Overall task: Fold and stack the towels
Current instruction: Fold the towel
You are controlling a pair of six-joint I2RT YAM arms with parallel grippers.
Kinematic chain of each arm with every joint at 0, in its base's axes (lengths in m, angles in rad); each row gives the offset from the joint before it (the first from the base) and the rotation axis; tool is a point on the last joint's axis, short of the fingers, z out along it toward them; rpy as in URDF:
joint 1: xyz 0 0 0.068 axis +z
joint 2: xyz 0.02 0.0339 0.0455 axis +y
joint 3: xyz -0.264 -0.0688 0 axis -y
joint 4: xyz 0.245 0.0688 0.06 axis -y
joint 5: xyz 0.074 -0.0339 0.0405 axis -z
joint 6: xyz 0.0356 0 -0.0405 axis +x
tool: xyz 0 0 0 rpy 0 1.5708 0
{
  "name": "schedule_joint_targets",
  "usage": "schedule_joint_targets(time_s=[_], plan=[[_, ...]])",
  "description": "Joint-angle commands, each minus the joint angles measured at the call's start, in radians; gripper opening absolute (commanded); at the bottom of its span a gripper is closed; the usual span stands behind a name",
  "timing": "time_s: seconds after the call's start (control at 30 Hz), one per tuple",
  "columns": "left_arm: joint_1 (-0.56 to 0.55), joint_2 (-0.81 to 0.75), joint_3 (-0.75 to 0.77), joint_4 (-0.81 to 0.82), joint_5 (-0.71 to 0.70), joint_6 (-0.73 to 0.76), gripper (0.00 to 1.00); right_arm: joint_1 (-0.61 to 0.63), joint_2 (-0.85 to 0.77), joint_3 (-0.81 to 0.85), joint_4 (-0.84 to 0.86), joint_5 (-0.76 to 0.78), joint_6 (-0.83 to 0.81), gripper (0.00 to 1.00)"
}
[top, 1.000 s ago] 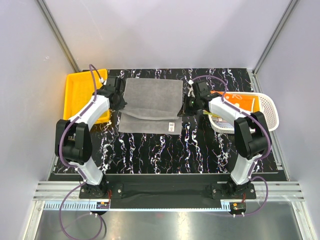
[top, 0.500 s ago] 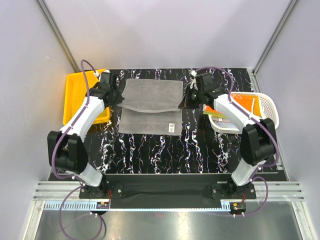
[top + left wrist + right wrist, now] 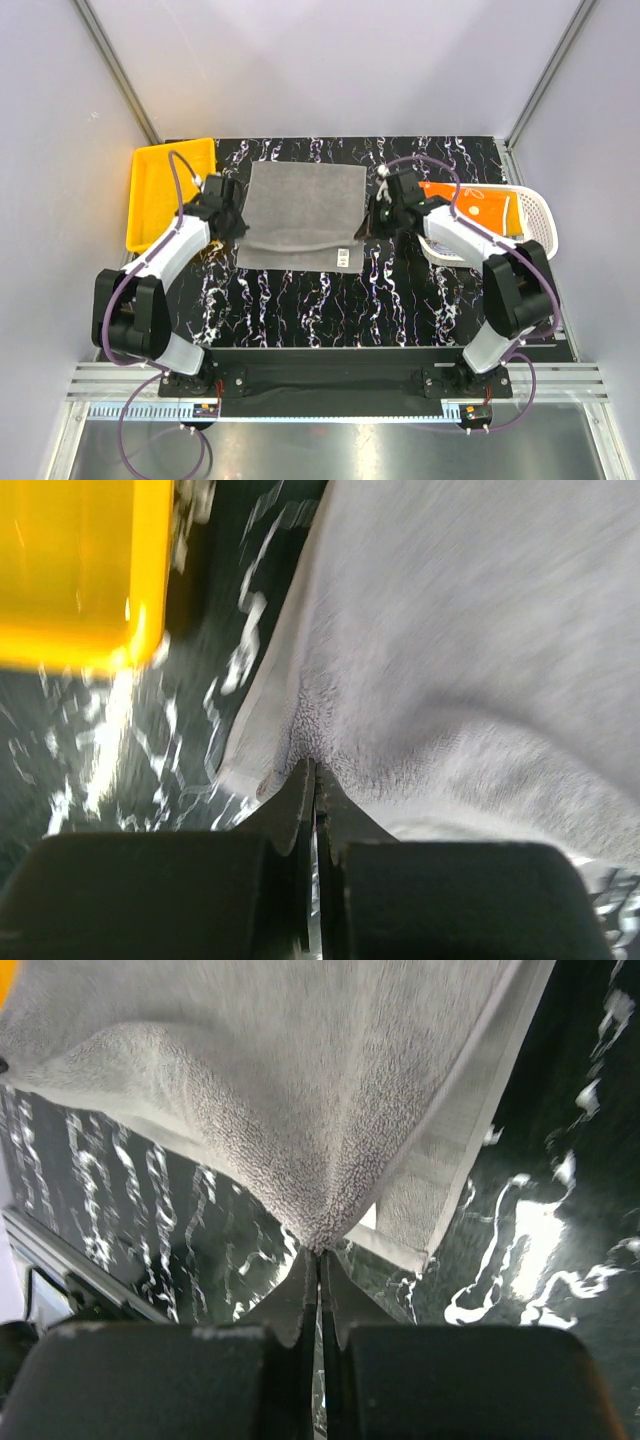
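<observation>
A plain grey towel lies mid-table, its upper layer raised in a crease above a lower layer that carries a small white tag. My left gripper is shut on the towel's left edge. In the left wrist view the closed tips pinch the grey towel. My right gripper is shut on the right edge. In the right wrist view the gripper bunches the towel to a point. An orange towel lies in the white basket.
A yellow bin stands at the table's left edge, close behind my left gripper, and shows in the left wrist view as the yellow bin. The white slotted basket sits at the right. The tabletop is black marble-patterned.
Both grippers rose toward the back, then came down toward the near side with the pinched grey layer. The crease now lies closer to the towel's near edge.
</observation>
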Motion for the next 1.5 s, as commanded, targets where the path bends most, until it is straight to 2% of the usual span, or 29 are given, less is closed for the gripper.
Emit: schedule_joint_targets(time_s=[0.0, 0.27, 0.7, 1.03, 1.23, 1.27, 1.33, 1.47], plan=[[0.001, -0.007, -0.095, 0.093, 0.032, -0.041, 0.0, 0.03, 0.041, -0.065, 0.096, -0.041, 0.043, 0.0], [0.001, 0.009, -0.219, 0.173, 0.018, -0.061, 0.0, 0.039, 0.118, -0.146, 0.149, -0.032, 0.054, 0.0], [0.001, -0.036, -0.164, 0.093, -0.02, -0.05, 0.0, 0.032, 0.048, -0.105, 0.001, 0.048, 0.003, 0.0], [0.001, 0.02, -0.162, 0.071, 0.026, -0.047, 0.0, 0.015, 0.042, -0.154, 0.017, 0.033, 0.009, 0.0], [0.003, 0.03, -0.162, 0.064, 0.015, -0.047, 0.0, 0.009, 0.006, -0.169, -0.002, 0.076, 0.0, 0.13], [0.003, 0.026, -0.158, 0.058, 0.012, -0.046, 0.02, 0.009, 0.003, -0.172, -0.005, 0.086, -0.003, 0.15], [0.003, 0.013, -0.147, 0.045, -0.002, -0.044, 0.19, 0.009, -0.012, -0.178, -0.005, 0.093, -0.003, 0.24], [-0.004, -0.042, -0.124, 0.022, 0.004, -0.018, 0.37, 0.012, -0.06, -0.163, -0.049, 0.152, -0.002, 0.35]])
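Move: Each hand holds a corner of the grey towel's raised edge above its lower layer. That layer's near left corner lies about 7 cm back and 8 cm below the left hand, 1 cm to its left. Its near right corner is some 6 cm straight back and 8 cm below the right hand, with the white label 3 cm back and 5 cm left of that hand. The yellow bin's middle is roughly 17 cm left and 11 cm ahead of the left hand. Both hands lower the towel's held edge about 8 cm and back 4 onto its lower layer, then let go. ##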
